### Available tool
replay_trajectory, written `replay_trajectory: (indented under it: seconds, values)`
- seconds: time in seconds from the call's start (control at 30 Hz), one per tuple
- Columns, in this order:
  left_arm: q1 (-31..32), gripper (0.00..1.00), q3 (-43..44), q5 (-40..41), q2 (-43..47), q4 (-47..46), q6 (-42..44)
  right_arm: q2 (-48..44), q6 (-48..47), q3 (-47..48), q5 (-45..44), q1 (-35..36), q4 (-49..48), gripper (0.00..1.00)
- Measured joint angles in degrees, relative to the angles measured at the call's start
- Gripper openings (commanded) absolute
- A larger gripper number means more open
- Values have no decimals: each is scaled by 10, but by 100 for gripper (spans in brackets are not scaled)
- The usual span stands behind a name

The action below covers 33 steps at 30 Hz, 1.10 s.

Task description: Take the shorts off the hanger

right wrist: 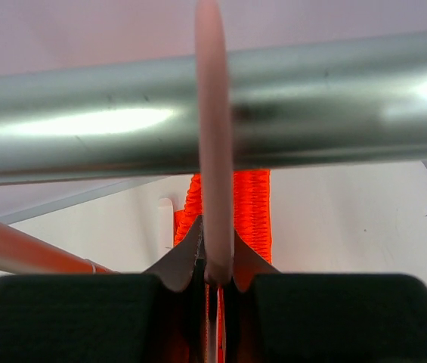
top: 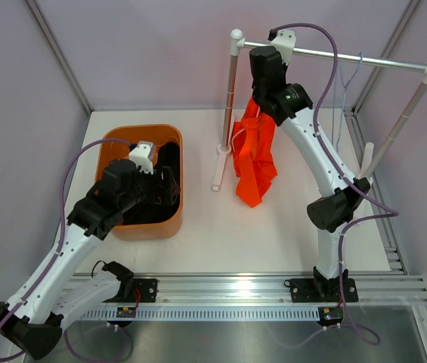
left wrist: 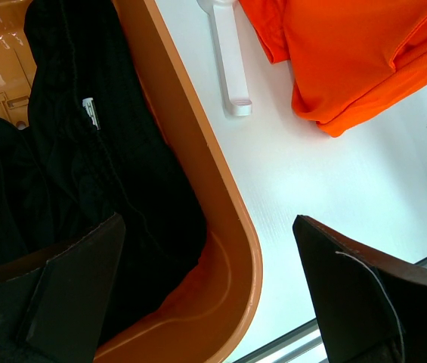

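Observation:
The orange-red shorts point(top: 255, 162) hang from a pale pink hanger whose hook point(right wrist: 211, 151) loops over the silver rail point(right wrist: 85, 128). Their gathered waistband point(right wrist: 252, 208) shows just below the rail. My right gripper point(right wrist: 215, 257) is shut on the hook's stem right under the rail, seen from above at the rack's left end point(top: 262, 98). The black shorts point(top: 169, 162) lie in the orange basin point(top: 141, 227). My left gripper point(left wrist: 207, 221) is open and empty over the basin's near right rim point(left wrist: 221, 204), with the black shorts point(left wrist: 85, 166) below its left finger.
The clothes rack stands on white feet point(left wrist: 228, 60), the left one between the basin and the hanging shorts. A thin pale hanger point(top: 347, 83) hangs bare on the rail's right part. Grey walls close in the left, back and right; a metal track runs along the near edge.

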State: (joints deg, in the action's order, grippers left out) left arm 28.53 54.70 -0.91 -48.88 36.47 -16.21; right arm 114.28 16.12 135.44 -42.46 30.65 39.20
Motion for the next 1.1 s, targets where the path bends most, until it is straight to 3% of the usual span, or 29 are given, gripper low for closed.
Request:
replay_trajectory:
  seconds: [0.6,1.1]
  values:
    - [0,99,0,0,0,0,2,-90,-22,-5,43,0,24,0]
    - [14,99,16,10,-18,11,2,-263,9,-235,167,1,83,0]
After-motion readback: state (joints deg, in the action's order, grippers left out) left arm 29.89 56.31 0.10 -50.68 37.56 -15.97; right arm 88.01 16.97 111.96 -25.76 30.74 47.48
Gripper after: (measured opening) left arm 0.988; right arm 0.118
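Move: The orange shorts hang on the pink hanger whose neck the shut right fingers already hold; the shorts' middle is roughly straight under this hand, some 22 cm down. The rail passes about 3 cm ahead and 3 cm above, and its left post top stands around 10 cm to the left, 4 cm ahead and 3 cm up. From the idle left hand the shorts lie about 26 cm ahead, 28 cm to the right and 6 cm lower. The pink hanger, with the shorts on it, is raised about 6 cm by the right hand, which eases back as it rises, to lift the hook clear of the rail. The hand then sweeps back away from the rail, gathering speed and sinking almost to its starting height, some 12 cm back in all. The fingers keep their pinch on the hanger's neck while the wrist turns about 15 degrees counter-clockwise. ##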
